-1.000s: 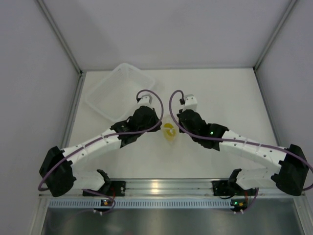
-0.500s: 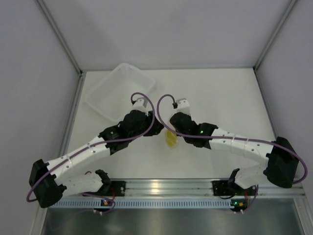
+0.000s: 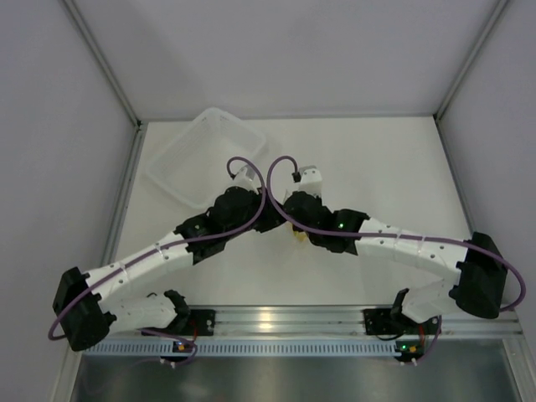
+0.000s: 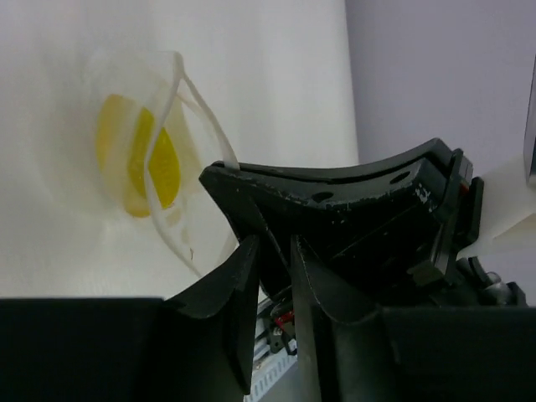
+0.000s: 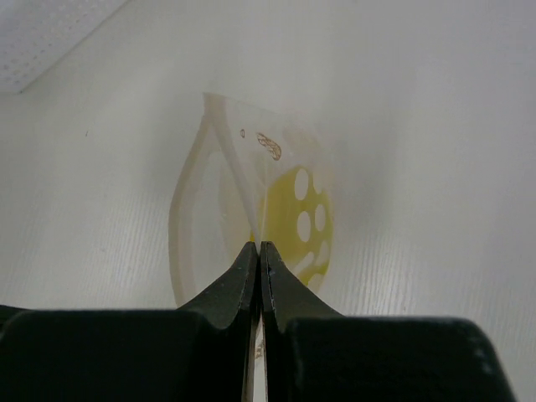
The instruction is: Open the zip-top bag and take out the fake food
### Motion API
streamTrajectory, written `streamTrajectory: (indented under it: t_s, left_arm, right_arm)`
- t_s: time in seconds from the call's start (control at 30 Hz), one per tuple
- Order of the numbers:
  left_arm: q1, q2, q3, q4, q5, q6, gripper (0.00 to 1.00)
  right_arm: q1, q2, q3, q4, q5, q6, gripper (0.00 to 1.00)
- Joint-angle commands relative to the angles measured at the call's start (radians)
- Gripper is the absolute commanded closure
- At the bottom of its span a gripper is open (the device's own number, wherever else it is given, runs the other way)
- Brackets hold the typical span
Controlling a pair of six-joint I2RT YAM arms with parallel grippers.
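The zip-top bag (image 5: pixel 219 201) is a clear pouch hanging over the white table, its mouth pulled into an oval. The yellow fake food (image 5: pixel 293 226) sits inside it. My right gripper (image 5: pixel 259 248) is shut on one lip of the bag's mouth. In the left wrist view the bag (image 4: pixel 188 109) and the food (image 4: pixel 134 159) lie up and to the left of my left gripper (image 4: pixel 274 255). That gripper stands slightly open with nothing between its fingers, close against the right gripper's black body (image 4: pixel 352 209). From above, both wrists cover most of the bag (image 3: pixel 295 238).
A translucent white tray (image 3: pixel 205 155) lies at the back left, just beyond the left wrist. Grey walls close in the table on three sides. The metal rail (image 3: pixel 268 322) with both arm bases runs along the near edge.
Both wrists have moved closer together over the bag, which now shows far less from above. The left gripper has come off its shut state and stands slightly apart.
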Motion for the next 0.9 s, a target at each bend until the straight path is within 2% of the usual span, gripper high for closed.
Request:
streamTrajectory:
  t_s: [0.0,0.17,0.27,0.43,0.73,0.87]
  left_arm:
    - [-0.003,0.005,-0.029,0.193,0.009,-0.141,0.73]
    - [-0.005,0.015,-0.042,0.242,-0.039,-0.2,0.88]
    - [-0.005,0.044,-0.042,0.24,-0.063,-0.205,1.0]
    - [-0.006,0.07,-0.117,0.24,-0.169,-0.271,1.0]
    - [-0.009,0.193,-0.122,0.217,-0.253,-0.218,1.0]
    - [-0.011,0.242,-0.075,0.17,-0.263,-0.18,1.0]
  right_arm:
    - [0.032,-0.026,0.03,0.028,0.034,0.043,1.0]
    - [0.036,-0.044,0.004,0.045,0.054,0.065,1.0]
    - [0.04,-0.07,-0.028,0.094,0.036,0.078,1.0]
    - [0.038,-0.063,-0.028,0.083,0.045,0.094,1.0]
    - [0.04,-0.043,-0.023,0.094,0.022,0.086,1.0]
    - [0.038,-0.006,0.009,0.05,0.01,0.063,1.0]
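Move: The open mouth of the zip-top bag lies about 4 cm ahead of the left hand, 1 cm to its right and 8 cm below; the fake food inside is roughly 6 cm ahead, 3 cm right and 14 cm below. From the right hand, whose fingers are shut on the rim, the mouth's middle sits some 2 cm ahead, 2 cm left and 3 cm lower, the food about 3 cm ahead, 2 cm right and 10 cm down. The bag's rim stays pinched in the right hand, which all but holds its place, while the left fingers close empty above it. The left hand edges up and leftward slightly, then sinks about 10 cm and reaches some 4 cm forward to the bag's mouth beside the right fingertips, turning roughly 15 degrees counter-clockwise and tipping down a little. ##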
